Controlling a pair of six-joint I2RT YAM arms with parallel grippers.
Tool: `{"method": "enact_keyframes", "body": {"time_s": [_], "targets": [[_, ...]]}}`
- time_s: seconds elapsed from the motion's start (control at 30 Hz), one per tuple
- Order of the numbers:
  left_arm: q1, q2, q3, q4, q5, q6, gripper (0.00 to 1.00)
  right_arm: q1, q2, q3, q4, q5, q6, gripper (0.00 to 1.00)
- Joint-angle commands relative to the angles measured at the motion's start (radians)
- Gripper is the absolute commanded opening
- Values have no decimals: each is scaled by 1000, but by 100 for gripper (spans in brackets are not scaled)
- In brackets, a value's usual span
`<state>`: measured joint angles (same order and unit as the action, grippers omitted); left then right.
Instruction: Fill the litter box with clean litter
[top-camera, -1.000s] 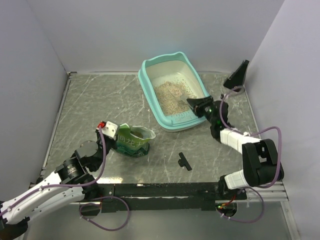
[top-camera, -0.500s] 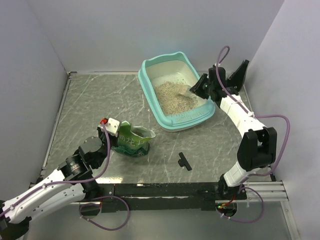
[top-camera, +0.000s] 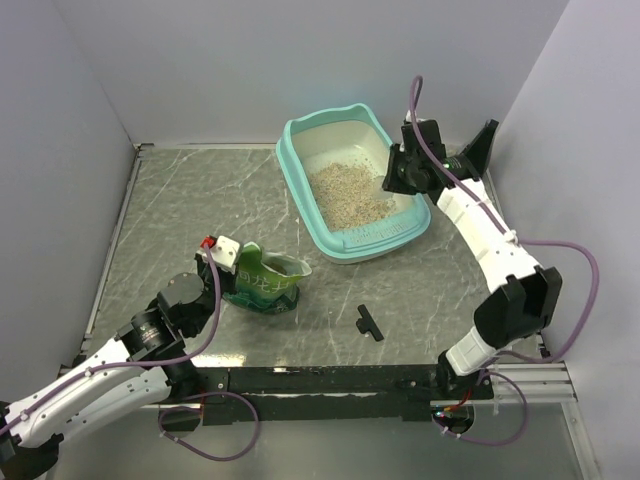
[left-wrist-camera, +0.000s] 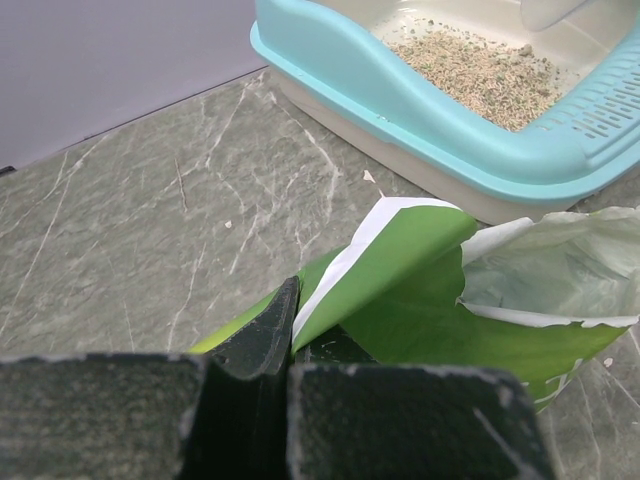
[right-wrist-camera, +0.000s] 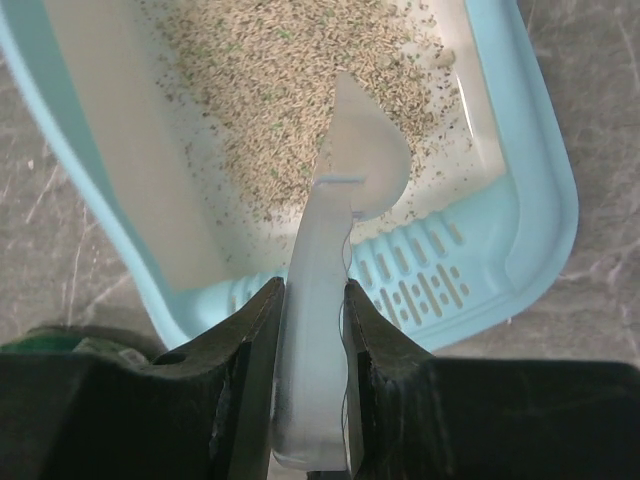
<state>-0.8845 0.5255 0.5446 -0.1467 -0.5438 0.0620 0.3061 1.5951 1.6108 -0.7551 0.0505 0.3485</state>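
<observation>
The litter box, teal rim with a cream pan, stands at the back of the table. Clean litter, beige grains, covers part of its floor. My right gripper hovers over the box's right side, shut on the handle of a translucent white scoop whose bowl points down over the litter. My left gripper is shut on the torn top edge of a green bag that stands open on the table, in front of the box.
A small black piece lies on the table in front of the box. A black fixture sits by the right wall. Grey walls close in the marble-patterned table on three sides.
My right arm has risen, still above the box's right side, carrying the scoop. The left arm shifted slightly and still holds the bag.
</observation>
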Motion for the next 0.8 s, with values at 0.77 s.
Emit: {"method": "enact_keyframes", "body": {"time_s": [0.77], "targets": [[12,13,28,19,148,-21,1,278,-658,-152,-188,-594,6,0]]}}
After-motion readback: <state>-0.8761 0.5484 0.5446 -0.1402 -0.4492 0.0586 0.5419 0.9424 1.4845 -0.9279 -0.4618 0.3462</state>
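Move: The green litter bag, where the scoop goes next, stands about 16 cm back and 27 cm left of the right hand, its middle some 15 cm lower. The litter box's middle is roughly 12 cm ahead, 8 cm left and 18 cm below that hand; the small black tool lies 22 cm back, 5 cm left and 23 cm down. From the left hand, which pinches the bag's top flap, the bag's middle is about 2 cm ahead, 5 cm right and 14 cm below. The clear scoop, still gripped by the right hand, leaves the litter box: the hand draws back about 25 cm, climbs some 14 cm before levelling off, and drifts left. Its wrist turns counter-clockwise nearly 40 degrees with some roll, swinging the scoop head round towards the bag. The left hand keeps its pinch on the flap and eases 1 to 2 cm right. ##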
